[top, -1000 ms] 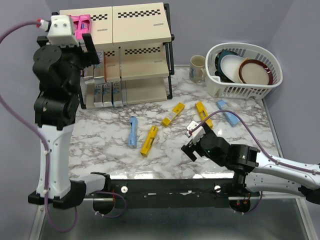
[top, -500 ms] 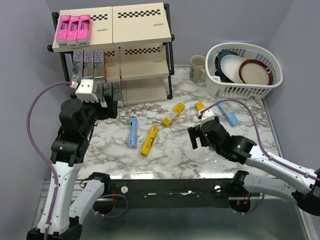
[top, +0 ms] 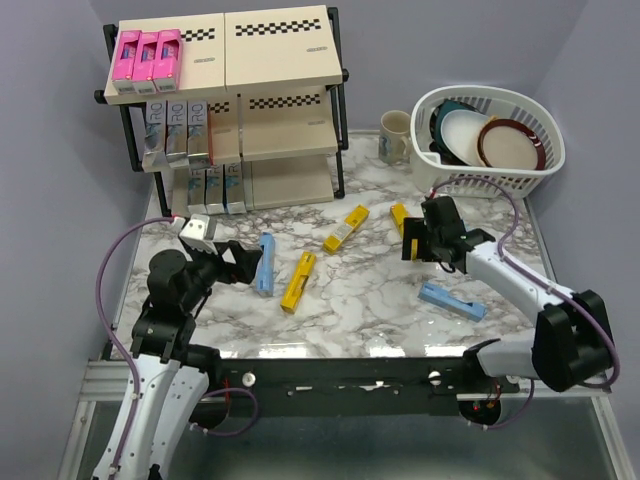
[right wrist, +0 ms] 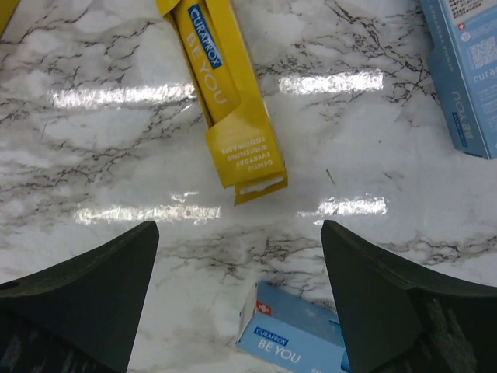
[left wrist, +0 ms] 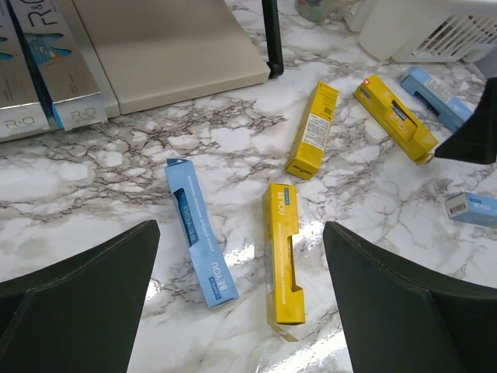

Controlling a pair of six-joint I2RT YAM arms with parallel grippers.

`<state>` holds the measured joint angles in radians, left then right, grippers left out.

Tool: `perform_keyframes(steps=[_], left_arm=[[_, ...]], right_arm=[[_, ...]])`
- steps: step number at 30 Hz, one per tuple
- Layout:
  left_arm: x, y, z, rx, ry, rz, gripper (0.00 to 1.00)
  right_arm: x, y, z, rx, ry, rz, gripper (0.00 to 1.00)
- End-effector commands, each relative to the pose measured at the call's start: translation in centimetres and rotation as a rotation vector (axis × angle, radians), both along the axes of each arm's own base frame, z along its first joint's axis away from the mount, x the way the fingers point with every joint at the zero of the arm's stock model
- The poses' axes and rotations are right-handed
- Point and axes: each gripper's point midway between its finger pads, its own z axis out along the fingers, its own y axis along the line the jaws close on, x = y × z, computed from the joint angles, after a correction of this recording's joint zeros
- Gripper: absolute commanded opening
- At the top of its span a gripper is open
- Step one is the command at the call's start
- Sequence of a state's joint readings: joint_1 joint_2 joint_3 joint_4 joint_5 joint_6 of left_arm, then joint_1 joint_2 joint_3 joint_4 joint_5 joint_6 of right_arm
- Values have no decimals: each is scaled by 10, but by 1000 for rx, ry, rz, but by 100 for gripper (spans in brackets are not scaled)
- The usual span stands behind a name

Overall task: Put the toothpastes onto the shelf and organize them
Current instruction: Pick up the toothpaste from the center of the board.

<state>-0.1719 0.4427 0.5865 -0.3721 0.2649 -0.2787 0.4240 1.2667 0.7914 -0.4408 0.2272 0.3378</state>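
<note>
The shelf (top: 275,45) stands at the back left, with pink toothpastes (top: 145,55) on its top board and silver ones (top: 175,128) below. Loose toothpastes lie on the marble: a light blue (top: 264,263) (left wrist: 194,233), a yellow (top: 298,281) (left wrist: 283,260), a second yellow (top: 346,228) (left wrist: 314,128), and a light blue (top: 452,300) at the front right. My left gripper (top: 243,262) (left wrist: 241,311) hangs open just left of the blue and yellow pair. My right gripper (top: 415,240) (right wrist: 241,311) is open over a third yellow (right wrist: 225,109). A blue carton (right wrist: 299,334) lies low between its fingers, untouched.
A white dish basket (top: 470,182) with plates stands at the back right, a mug (top: 395,135) beside it. Another light blue carton (right wrist: 462,78) lies to the right of the right gripper. The shelf's black leg (left wrist: 272,39) stands near the far yellow carton.
My left arm came down from the shelf top, leaving a third pink carton there, to low over the table. My right arm swung back and right, over the yellow carton.
</note>
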Motion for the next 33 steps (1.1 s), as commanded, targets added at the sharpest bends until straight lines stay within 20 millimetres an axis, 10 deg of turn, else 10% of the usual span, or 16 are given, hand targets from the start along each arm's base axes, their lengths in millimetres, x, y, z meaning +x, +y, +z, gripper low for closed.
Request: perform_keyframes(steps=[1,9,18,33], left_arm=[[-4,-10,23,-50,-95,-49,99],[-8,-8,21,-29,-98,-31,99],[-9,-11,20,-34,-97,-45,99],[-10,-24,13,-48,-64,-116,99]], right_arm=[[37,7,0,68,0,38,94],[63,6,-26,11,100,94,88],[50,7,-62,-20,243,151,73],[32,9,-60,-22,259,206,34]])
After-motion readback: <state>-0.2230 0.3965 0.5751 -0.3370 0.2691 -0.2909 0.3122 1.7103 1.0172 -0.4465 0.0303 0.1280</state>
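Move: Ahead of the right hand lies the yellow toothpaste by the basket, its middle about 9 cm farther out, 2 cm left and 7 cm below, its near end closer in. Much the same height down, a blue toothpaste lies about 6 cm back and 8 cm right of the hand, another about 10 cm ahead and 8 cm right, and the middle yellow toothpaste about 9 cm ahead and 15 cm left. From the left hand the yellow one aimed at is roughly 14 cm ahead, 31 cm right and 21 cm below. Reaching forward about 6 cm while sinking a little, the right hand comes over the near end of the yellow toothpaste, then drops some 4 cm more, easing back slightly. The fingers tip about 15 degrees steeper and turn some 10 degrees counter-clockwise, then close from wide open to pinch the box by its sides near that end. ##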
